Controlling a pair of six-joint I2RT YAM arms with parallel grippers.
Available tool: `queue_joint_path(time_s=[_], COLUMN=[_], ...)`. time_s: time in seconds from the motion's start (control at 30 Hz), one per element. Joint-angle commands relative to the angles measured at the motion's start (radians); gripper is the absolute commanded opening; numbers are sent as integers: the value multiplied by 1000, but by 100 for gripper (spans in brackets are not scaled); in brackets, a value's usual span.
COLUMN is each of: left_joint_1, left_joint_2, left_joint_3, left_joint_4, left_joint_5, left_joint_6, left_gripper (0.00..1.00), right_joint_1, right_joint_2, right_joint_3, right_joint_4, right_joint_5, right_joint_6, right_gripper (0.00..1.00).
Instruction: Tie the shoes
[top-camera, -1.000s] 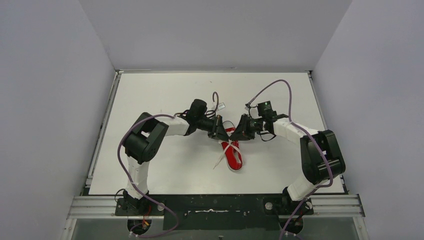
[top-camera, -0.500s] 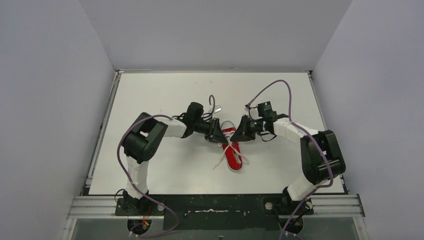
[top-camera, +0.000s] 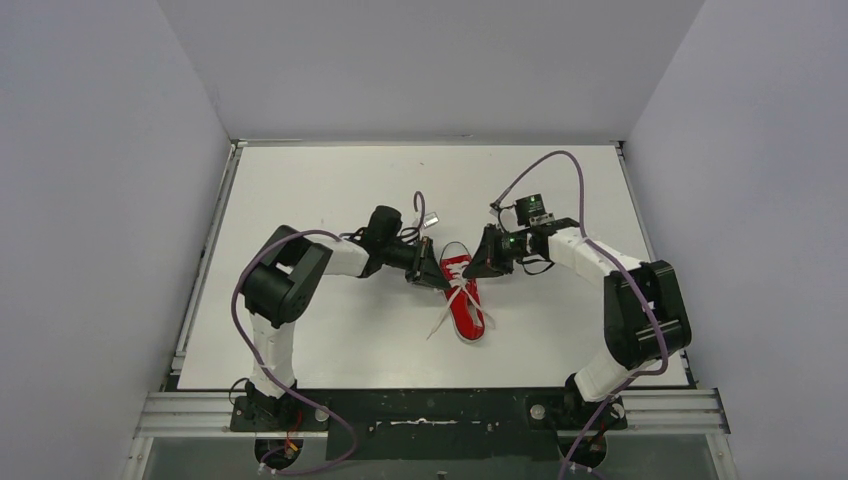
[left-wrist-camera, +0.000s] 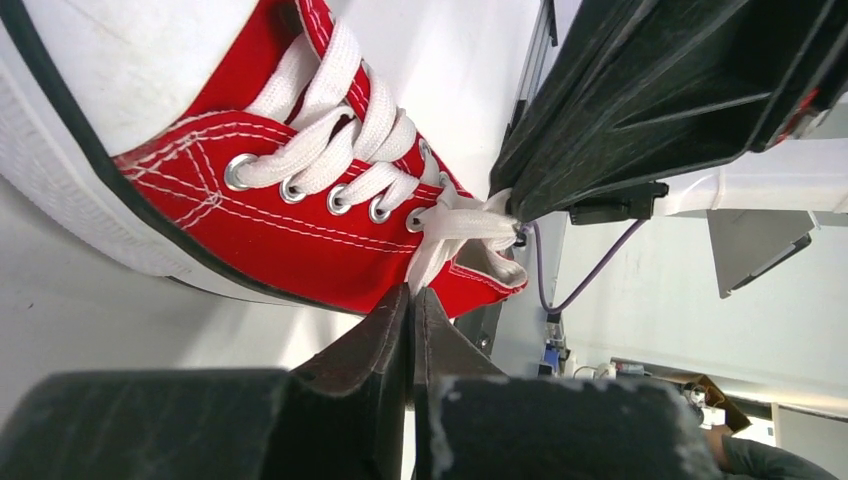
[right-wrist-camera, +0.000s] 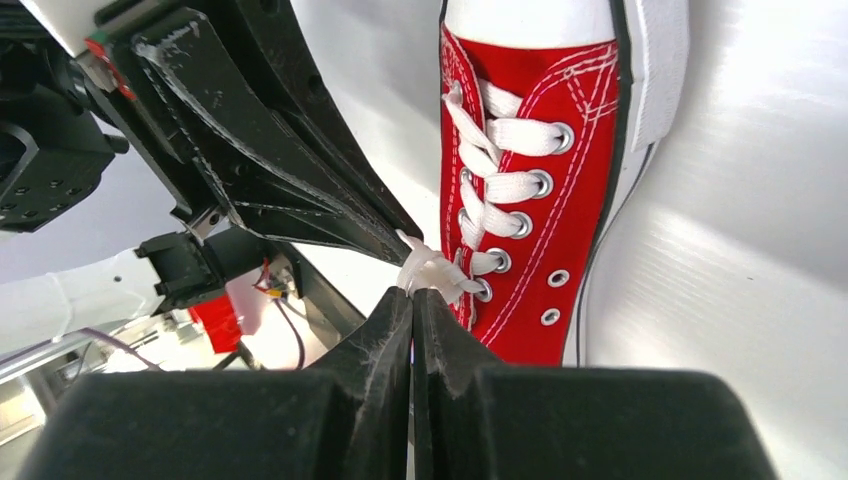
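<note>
One red sneaker with a white toe cap lies mid-table, toe pointing away from the arm bases. Its white laces cross over the tongue, and loose ends trail off to both sides near the heel. My left gripper sits at the shoe's left side; in the left wrist view the left gripper is shut on a lace strand that runs to the knot. My right gripper sits at the shoe's right side; in the right wrist view the right gripper is shut on the bunched lace.
The white table is walled by grey panels on the left, right and back. A metal rail runs along the near edge by the arm bases. Purple cables loop above both arms.
Both grippers have drawn slightly apart from above the shoe, which uncovers its toe cap. The left wrist has dropped toward the table. The loose lace ends have shifted a little.
</note>
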Motion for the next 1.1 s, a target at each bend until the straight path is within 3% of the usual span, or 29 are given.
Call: queue_joint_path(time_s=[0.0,0.17,0.57,0.87,1.07], left_joint_1=[-3,-8,-11,-8,-10], left_joint_2=[-69,-110,-157,-141,-133], left_joint_3=[-1,-22,-59,-59,-86], left_joint_4=[-7,-29,-128,-258,-263], left_joint_5=[24,23,11,-17,-33], left_joint_6=[33,34,40,83,87], left_gripper=[0,0,0,0,0], right_joint_1=[-9,-8,-10,-27,-67], right_joint_2=[-74,-78,-122,-147,-132], right_joint_3=[115,160,188,43,-47], right_joint_4=[-169,-252,-145,-44,28], right_joint_5=[89,210,473,612,629], right_joint_6=[-135,-207,-59,21,53], right_gripper=[0,0,0,0,0])
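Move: Both hands already pinch lace at the knot over the laced throat of the red shoe. The knot lies some 3 cm right of the left hand, level with it fore and aft, about 1 cm above; from the right hand it is about 1 cm back, 1 cm left and 2 cm lower. The toe cap is about 7 cm ahead of the left hand and 1 cm right, the heel opening about 7 cm back and 4 cm right, both slightly lower. Rightwards, away from the knot, the right hand draws its pinched lace about 6 cm, drifting a couple of centimetres forward; it first rises slightly, then finishes nearly 3 cm lower, its fingers tipping down some 20 degrees and swinging clockwise. Still gripping its own lace, the left hand lifts briefly and settles again while easing back and to the left, pulling against it. ##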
